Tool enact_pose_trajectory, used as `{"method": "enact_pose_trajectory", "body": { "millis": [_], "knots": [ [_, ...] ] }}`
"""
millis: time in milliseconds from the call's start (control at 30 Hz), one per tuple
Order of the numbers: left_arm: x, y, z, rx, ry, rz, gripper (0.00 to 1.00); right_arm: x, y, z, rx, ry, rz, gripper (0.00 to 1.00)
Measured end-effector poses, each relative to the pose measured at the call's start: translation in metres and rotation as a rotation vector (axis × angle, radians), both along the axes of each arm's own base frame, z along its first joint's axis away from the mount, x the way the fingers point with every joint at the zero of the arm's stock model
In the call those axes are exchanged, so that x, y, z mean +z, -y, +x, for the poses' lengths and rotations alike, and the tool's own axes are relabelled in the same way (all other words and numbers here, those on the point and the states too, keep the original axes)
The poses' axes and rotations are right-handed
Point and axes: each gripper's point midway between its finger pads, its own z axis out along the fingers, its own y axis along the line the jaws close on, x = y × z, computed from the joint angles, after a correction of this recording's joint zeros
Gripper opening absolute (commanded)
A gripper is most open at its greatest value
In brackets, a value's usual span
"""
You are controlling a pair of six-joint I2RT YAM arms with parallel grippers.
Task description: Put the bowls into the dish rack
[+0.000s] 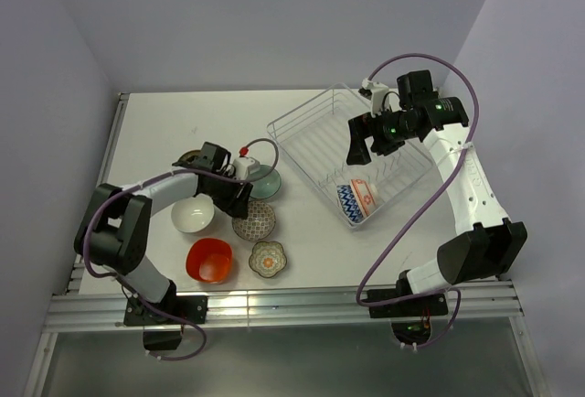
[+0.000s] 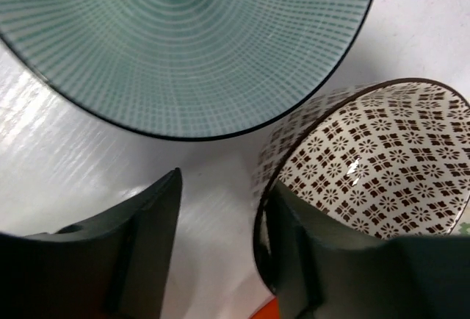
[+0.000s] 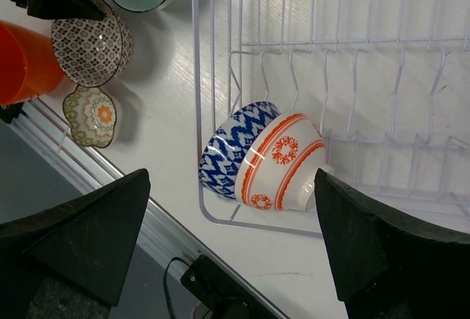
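My left gripper (image 1: 239, 198) is open and straddles the near rim of the grey-brown patterned bowl (image 2: 382, 165): one finger (image 2: 294, 245) lies inside against the wall, the other (image 2: 147, 238) stands outside over the table, apart from it. The pale teal bowl (image 2: 183, 40) lies just beyond. The dish rack (image 1: 315, 145) holds a blue zigzag bowl (image 3: 228, 142) and an orange patterned bowl (image 3: 283, 161) on edge at its near end. My right gripper (image 1: 370, 145) hovers open above the rack, holding nothing.
A white bowl (image 1: 192, 215), an orange-red bowl (image 1: 209, 260) and a flower-shaped bowl (image 1: 268, 258) sit close around the left gripper. A dark bowl (image 1: 190, 157) is partly hidden behind the left arm. The table's metal front rail (image 1: 274, 304) runs close by.
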Motion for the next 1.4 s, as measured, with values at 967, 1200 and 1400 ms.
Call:
{"method": "enact_pose_trajectory", "body": {
  "millis": [967,1200,1400],
  "knots": [
    [0.242,0.089,0.071,0.154,0.337,-0.603,0.0,0.086,-0.058,-0.012,0.042,-0.041,0.423,1.0],
    [0.254,0.115,0.081,0.207,0.281,-0.748,0.0,0.104,-0.071,-0.001,-0.021,-0.093,0.559,1.0],
    [0.267,0.13,0.081,0.217,0.257,-0.837,0.0,0.086,-0.082,-0.001,-0.071,-0.205,0.598,1.0]
  ]
}}
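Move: The patterned bowl's middle lies about 5 cm right of the left hand, 2 cm back and 2 cm below, its near rim standing between the parted fingers. The green bowl is some 6 cm right and 8 cm ahead, the white bowl 12 cm left and level, the flower-shaped bowl 7 cm right and 11 cm back. From the right hand, the patterned bowl lies roughly 27 cm left, 5 cm back, 24 cm down. Left fingers pinch the patterned bowl's rim, lifting it some 27 cm and rightward; open right gripper rises leftward. ##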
